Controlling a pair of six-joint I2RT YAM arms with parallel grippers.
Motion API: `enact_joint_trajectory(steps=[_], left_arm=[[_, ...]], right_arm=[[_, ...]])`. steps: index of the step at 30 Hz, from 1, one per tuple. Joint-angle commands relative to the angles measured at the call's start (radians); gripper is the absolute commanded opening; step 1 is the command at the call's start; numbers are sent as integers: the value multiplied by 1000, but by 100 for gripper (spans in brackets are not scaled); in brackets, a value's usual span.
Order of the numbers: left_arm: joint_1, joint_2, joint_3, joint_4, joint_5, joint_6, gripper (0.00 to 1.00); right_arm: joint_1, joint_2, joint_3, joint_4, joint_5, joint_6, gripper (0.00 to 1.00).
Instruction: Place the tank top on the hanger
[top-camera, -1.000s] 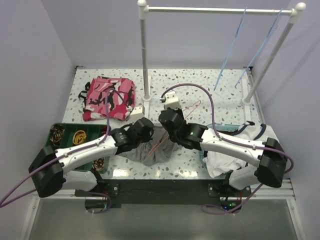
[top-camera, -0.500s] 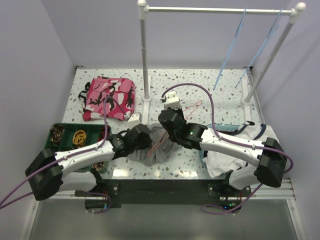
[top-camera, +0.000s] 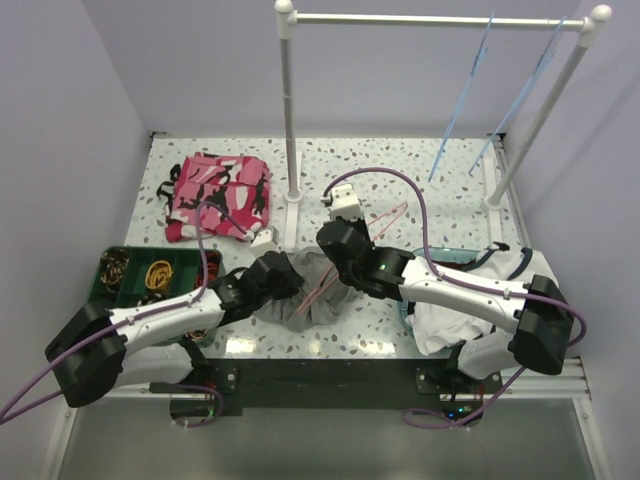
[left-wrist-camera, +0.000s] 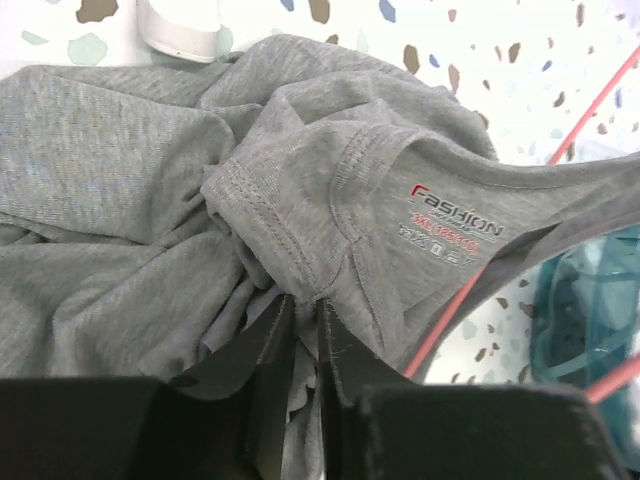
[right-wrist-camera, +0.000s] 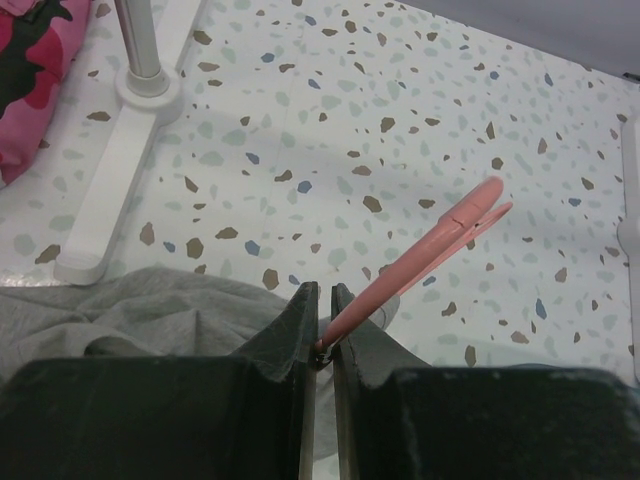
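Note:
The grey tank top (top-camera: 305, 290) lies bunched on the table between the two arms; in the left wrist view (left-wrist-camera: 130, 180) its neck label and hemmed strap show. My left gripper (left-wrist-camera: 303, 305) is shut on a fold of the tank top by the strap seam. The pink wire hanger (top-camera: 345, 262) runs slantwise over and partly through the garment; its pink wire also shows in the left wrist view (left-wrist-camera: 450, 320). My right gripper (right-wrist-camera: 320, 300) is shut on the hanger (right-wrist-camera: 420, 255), whose far shoulder points up and to the right.
A pink-and-black camouflage cloth (top-camera: 218, 195) lies at the back left. A white rail stand (top-camera: 290, 120) rises behind the tank top, with light-blue hangers (top-camera: 465, 90) on its bar. A green tray (top-camera: 120, 270) sits at left, a white garment (top-camera: 480, 290) at right.
My left arm has lowered a little, its gripper sliding down onto the tank top's left side. The right arm and hanger have hardly moved.

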Motion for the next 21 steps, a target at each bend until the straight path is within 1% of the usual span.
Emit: enact_joint_trajectory(steps=[1, 3, 4, 6, 13, 14, 21], left_arm=[[14, -73, -18, 87, -9, -4, 16], [19, -109, -34, 119, -10, 3, 8], [20, -122, -40, 124, -10, 7, 7], [25, -148, -52, 125, -3, 16, 0], [46, -232, -110, 104, -3, 26, 0], [52, -246, -127, 72, -1, 30, 0], [55, -335, -169, 49, 19, 43, 0]], right_arm=[[4, -16, 2, 16, 65, 34, 0], [4, -16, 5, 9, 74, 31, 0], [4, -16, 9, 6, 89, 31, 0], [4, -13, 18, 1, 103, 25, 0], [-17, 10, 74, -26, 158, 25, 0], [-31, 10, 79, -34, 160, 29, 0], [-91, 43, 139, -85, 184, 75, 0]])
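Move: The tank top's gathered edge lies right at the left fingertips, about 1 cm ahead and 1 cm below. The near end of the pink hanger, held by the right hand, is some 5 cm back and 2 cm to the right of the left hand; the white rack foot's near end is about 9 cm ahead, 1 cm left and 8 cm lower. From the right hand that edge is roughly 12 cm left, 8 cm back and 15 cm below. Left fingers pinch the tank top's edge, raising it about 4 cm, then leftward; right carries the hanger right, forward. ##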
